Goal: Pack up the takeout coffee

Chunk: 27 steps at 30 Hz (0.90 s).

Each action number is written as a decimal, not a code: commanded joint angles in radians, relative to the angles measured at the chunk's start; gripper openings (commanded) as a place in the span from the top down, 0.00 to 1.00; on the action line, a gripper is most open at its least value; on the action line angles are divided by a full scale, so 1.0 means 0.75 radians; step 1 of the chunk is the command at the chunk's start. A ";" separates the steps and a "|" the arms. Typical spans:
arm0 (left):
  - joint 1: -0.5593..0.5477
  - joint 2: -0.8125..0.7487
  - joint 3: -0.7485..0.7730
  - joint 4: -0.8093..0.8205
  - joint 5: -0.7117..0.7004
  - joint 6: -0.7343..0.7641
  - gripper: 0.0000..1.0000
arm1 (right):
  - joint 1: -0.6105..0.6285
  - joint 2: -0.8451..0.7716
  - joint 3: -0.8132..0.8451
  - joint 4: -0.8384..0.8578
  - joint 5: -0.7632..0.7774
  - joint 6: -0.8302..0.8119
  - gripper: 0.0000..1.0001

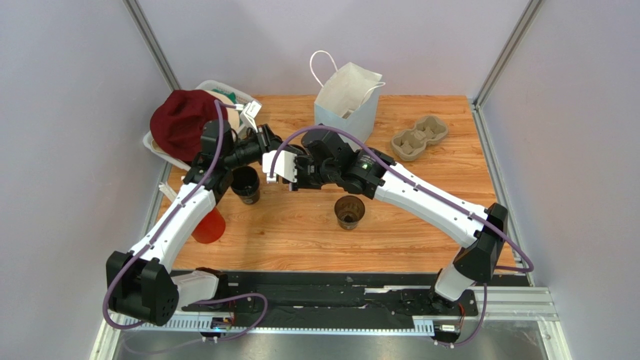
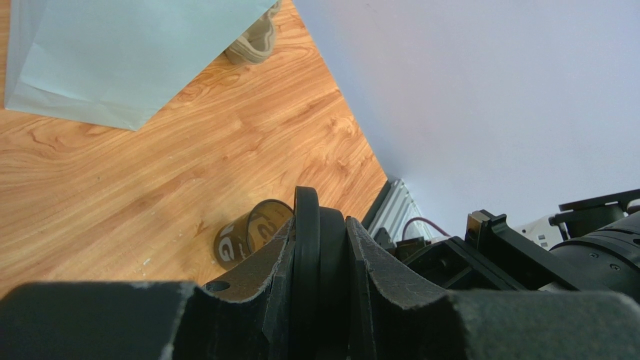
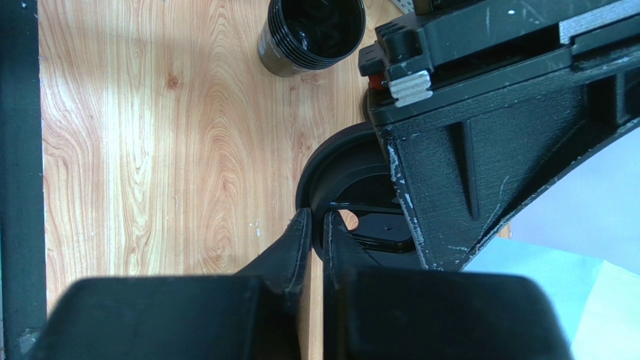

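Note:
The takeout coffee, a small dark cup with a brownish inside, stands upright and alone on the wooden table; it also shows in the left wrist view. The pale-blue paper bag stands open at the back. My left gripper is shut on a round black lid, held edge-on in the air. My right gripper meets it from the right, its fingertips pinched on the same lid's rim. Both grippers are left of the cup and apart from it.
A stack of black cups stands just below the left gripper. A red cup is partly hidden by the left arm. A grey pulp cup tray lies at the back right. A maroon cap covers a white bin at the back left.

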 commanded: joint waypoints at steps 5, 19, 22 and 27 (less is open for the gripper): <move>0.008 -0.041 0.003 0.116 0.066 -0.059 0.66 | 0.006 0.027 0.039 0.017 0.013 0.000 1.00; 0.116 -0.108 0.042 0.132 0.095 -0.092 0.06 | 0.027 -0.200 -0.155 -0.071 0.054 -0.016 1.00; 0.176 -0.131 0.125 -0.034 0.075 0.020 0.05 | 0.025 -0.261 -0.178 -0.157 0.058 -0.037 1.00; 0.253 -0.113 0.346 -0.395 0.060 0.390 0.05 | 0.015 -0.298 -0.139 -0.394 0.056 -0.059 1.00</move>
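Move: The right hand, already pinching the lid by its near edge, is bound for the open cup, about 14 cm to its right, 3 cm back and 21 cm below. From that hand the cup stack stands some 7 cm ahead and 14 cm left, the lid stack 22 cm ahead and 10 cm left. The left hand still grips the lid too: its middle is about 3 cm to that hand's right and 2 cm back, nearly level. Up and to the left, about 5 cm each way, the left hand backs off after spreading its fingers from a third open to wide and letting go of the lid. The right hand first holds still, then carries the lid right some 6 cm and back nearly 4 cm towards the open cup, sinking about 2 cm before climbing again, its pinch kept shut. ##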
